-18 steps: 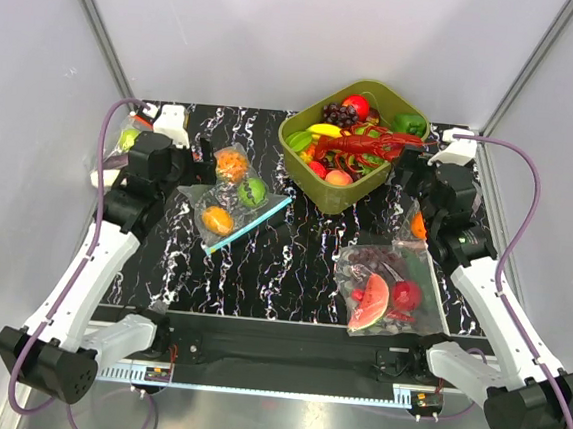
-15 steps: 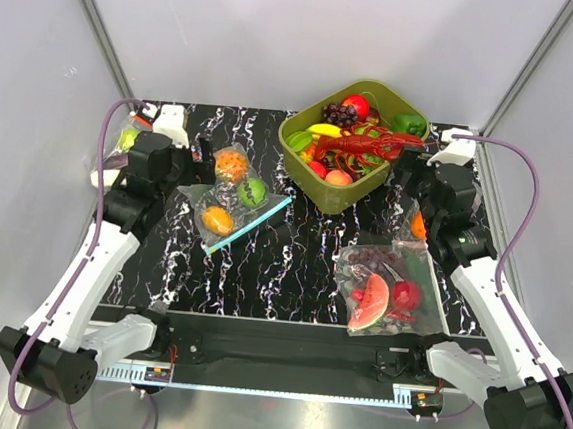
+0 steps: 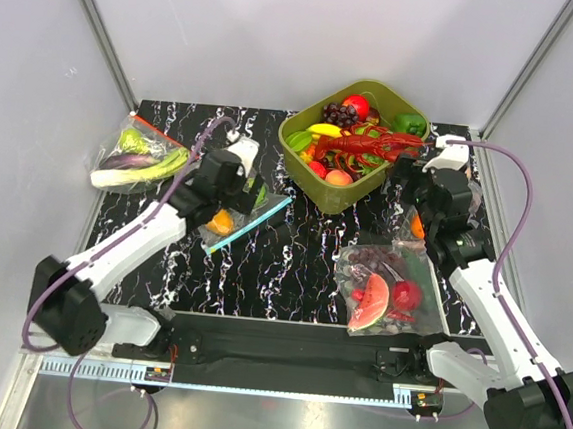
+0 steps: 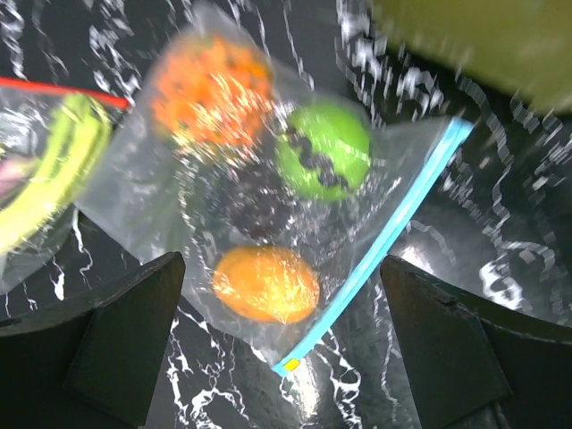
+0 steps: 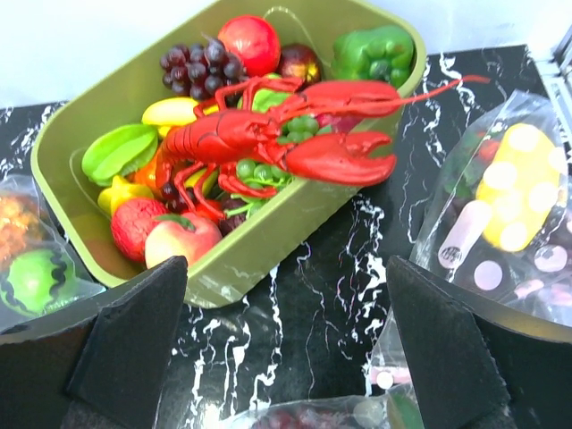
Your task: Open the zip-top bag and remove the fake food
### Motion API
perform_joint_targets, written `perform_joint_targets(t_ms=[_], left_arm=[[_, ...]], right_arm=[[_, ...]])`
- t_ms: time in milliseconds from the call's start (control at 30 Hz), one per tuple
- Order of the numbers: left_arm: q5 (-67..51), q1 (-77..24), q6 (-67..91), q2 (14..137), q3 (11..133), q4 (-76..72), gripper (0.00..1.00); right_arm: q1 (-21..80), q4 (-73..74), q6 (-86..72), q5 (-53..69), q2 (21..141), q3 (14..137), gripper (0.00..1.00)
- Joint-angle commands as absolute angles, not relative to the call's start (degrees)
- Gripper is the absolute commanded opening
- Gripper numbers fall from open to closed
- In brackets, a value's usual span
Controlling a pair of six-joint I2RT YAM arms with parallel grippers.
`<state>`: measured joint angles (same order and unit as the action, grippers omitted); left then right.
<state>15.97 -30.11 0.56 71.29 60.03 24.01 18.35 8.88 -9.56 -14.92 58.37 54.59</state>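
Observation:
The zip-top bag [image 4: 268,223] lies flat on the black marbled table, its teal zip strip [image 4: 384,259] toward the right. Inside it are the fake food pieces: a bumpy orange pineapple [image 4: 210,89], a green ball [image 4: 323,150], a dark purple round one [image 4: 255,201] and a yellow-orange one [image 4: 266,283]. My left gripper [image 4: 281,357] is open and empty above the bag's near end. In the top view the left gripper [image 3: 231,185] hides most of the bag; the zip strip [image 3: 251,223] shows. My right gripper [image 5: 286,349] is open and empty by the bin, and it also shows in the top view [image 3: 410,180].
An olive bin [image 3: 360,195] with a red lobster [image 3: 368,141] and several fruits stands at back centre. A bag with a watermelon slice [image 3: 385,288] lies front right. A vegetable bag with a red zip [image 3: 136,153] lies back left. A polka-dot bag [image 5: 514,206] lies by my right gripper.
My left arm has swung right from the back-left corner to above the zip-top bag, uncovering the vegetable bag. The right arm has barely shifted.

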Motion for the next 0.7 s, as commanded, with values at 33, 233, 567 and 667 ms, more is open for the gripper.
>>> perform_joint_targets(t_ms=[33,233,567,667], left_arm=[[23.4,-33.7,-2.0,77.5,60.6,22.6,0.99],[32.5,-39.5,-1.8,85.2,61.4,23.6,0.99],[37.7,-44.7,-0.9,93.9,61.9,24.2,0.96],[37.3,-45.3,-0.3,95.5,61.8,24.2,0.93]], right_arm=[[17.8,7.5,-10.2,-12.5,56.8,53.3,1.00],[17.2,6.2,-10.5,-10.6,56.8,52.2,1.00],[16.3,5.8,-11.2,-9.3,55.8,51.3,1.00],[16.0,5.5,-11.3,-9.1,55.3,51.1,1.00]])
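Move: The left hand is open above the zip-top bag. The middle of the bag's blue zip edge lies about 19 cm below, some 6 cm back and 4 cm to the right. Inside the bag, the orange food sits roughly 6 cm back and 3 cm left of the hand, the green melon some 3 cm ahead and 5 cm right. From the right hand the zip edge is about 35 cm left, 8 cm back and 28 cm below. Heading down towards the bag's blue zip edge, the left hand sinks about 12 cm, drifting some 4 cm to its right. On the way it rolls nearly 30 degrees, left side rising, and tips slightly further down; the fingers stay wide open. The empty right hand settles about 2 cm lower. ##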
